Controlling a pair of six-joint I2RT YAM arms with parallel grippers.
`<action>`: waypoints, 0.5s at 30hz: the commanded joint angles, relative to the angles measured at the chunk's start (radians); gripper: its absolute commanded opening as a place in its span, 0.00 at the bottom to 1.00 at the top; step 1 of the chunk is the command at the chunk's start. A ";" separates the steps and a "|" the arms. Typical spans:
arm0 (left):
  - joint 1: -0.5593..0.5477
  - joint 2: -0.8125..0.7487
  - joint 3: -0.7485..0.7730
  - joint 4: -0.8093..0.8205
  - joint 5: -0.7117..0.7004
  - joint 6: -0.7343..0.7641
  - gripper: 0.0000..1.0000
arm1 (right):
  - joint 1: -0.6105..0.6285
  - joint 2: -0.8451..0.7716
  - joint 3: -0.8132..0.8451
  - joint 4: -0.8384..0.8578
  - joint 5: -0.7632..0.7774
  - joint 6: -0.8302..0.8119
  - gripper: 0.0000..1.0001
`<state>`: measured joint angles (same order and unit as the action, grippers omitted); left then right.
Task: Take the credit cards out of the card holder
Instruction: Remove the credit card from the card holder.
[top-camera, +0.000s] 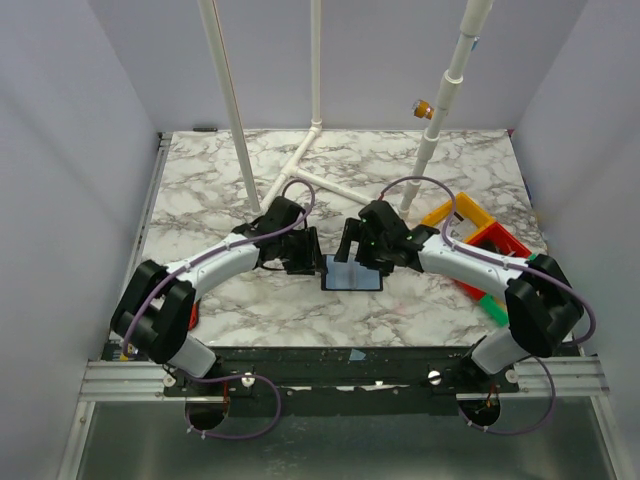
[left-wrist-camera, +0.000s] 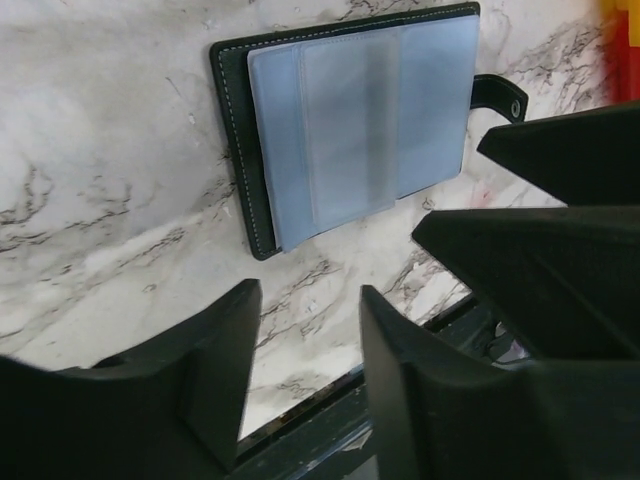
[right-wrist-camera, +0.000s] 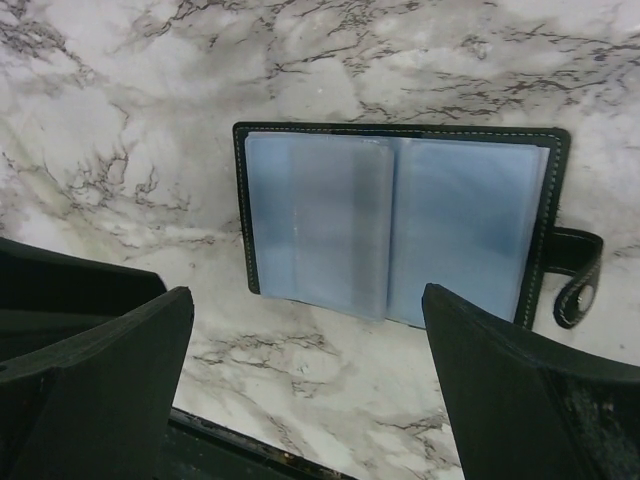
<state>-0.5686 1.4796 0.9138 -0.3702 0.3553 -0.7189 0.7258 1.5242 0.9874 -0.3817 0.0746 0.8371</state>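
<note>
The card holder (top-camera: 352, 275) lies open and flat on the marble table, between the two grippers. Its black stitched cover frames pale blue-grey sleeves (left-wrist-camera: 350, 120), and its snap tab (right-wrist-camera: 575, 275) sticks out at one side. Inside those sleeves (right-wrist-camera: 400, 220) I cannot make out separate credit cards. My left gripper (left-wrist-camera: 305, 300) hovers just off the holder's left edge, its jaws partly apart with nothing between them. My right gripper (right-wrist-camera: 308, 295) stands wide open over the table at the holder's near edge, empty. Its dark fingers (left-wrist-camera: 560, 150) show in the left wrist view.
Yellow (top-camera: 455, 213), red (top-camera: 497, 240) and green (top-camera: 492, 310) bins sit at the right, under the right arm. White pipes (top-camera: 300, 170) lie and stand at the back. The table's dark front rail (top-camera: 350, 355) runs close to the holder.
</note>
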 joint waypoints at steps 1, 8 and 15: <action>-0.031 0.067 0.008 0.069 0.042 -0.043 0.38 | 0.007 0.038 -0.025 0.088 -0.067 -0.002 1.00; -0.042 0.148 0.032 0.111 0.047 -0.064 0.19 | 0.013 0.061 -0.021 0.060 -0.005 -0.031 0.91; -0.039 0.186 0.023 0.132 0.039 -0.079 0.11 | 0.081 0.108 0.033 -0.003 0.114 -0.056 0.67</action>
<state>-0.6090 1.6478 0.9249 -0.2771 0.3794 -0.7784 0.7620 1.5913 0.9680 -0.3428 0.0937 0.8074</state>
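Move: Ahead of the left hand by about 3 cm, some 9 cm to its right and 7 cm below lies the middle of the open card holder; its left page is about 5 cm to the hand's right and 3 cm ahead. The right hand is almost over the holder, whose middle is level with it, about 3 cm to its left and 6 cm down. From this hand the snap strap is about 6 cm right and the foot of the white post roughly 15 cm ahead and 9 cm right. Sinking about 4 cm and edging some 2 cm to the right, the left hand closes in on the holder's near-left corner, its half-open fingers drawing nearly shut. The right hand lowers nearly 3 cm over the pages, its wide-open fingers starting to narrow to about two thirds. No touch can be made out from either hand. ##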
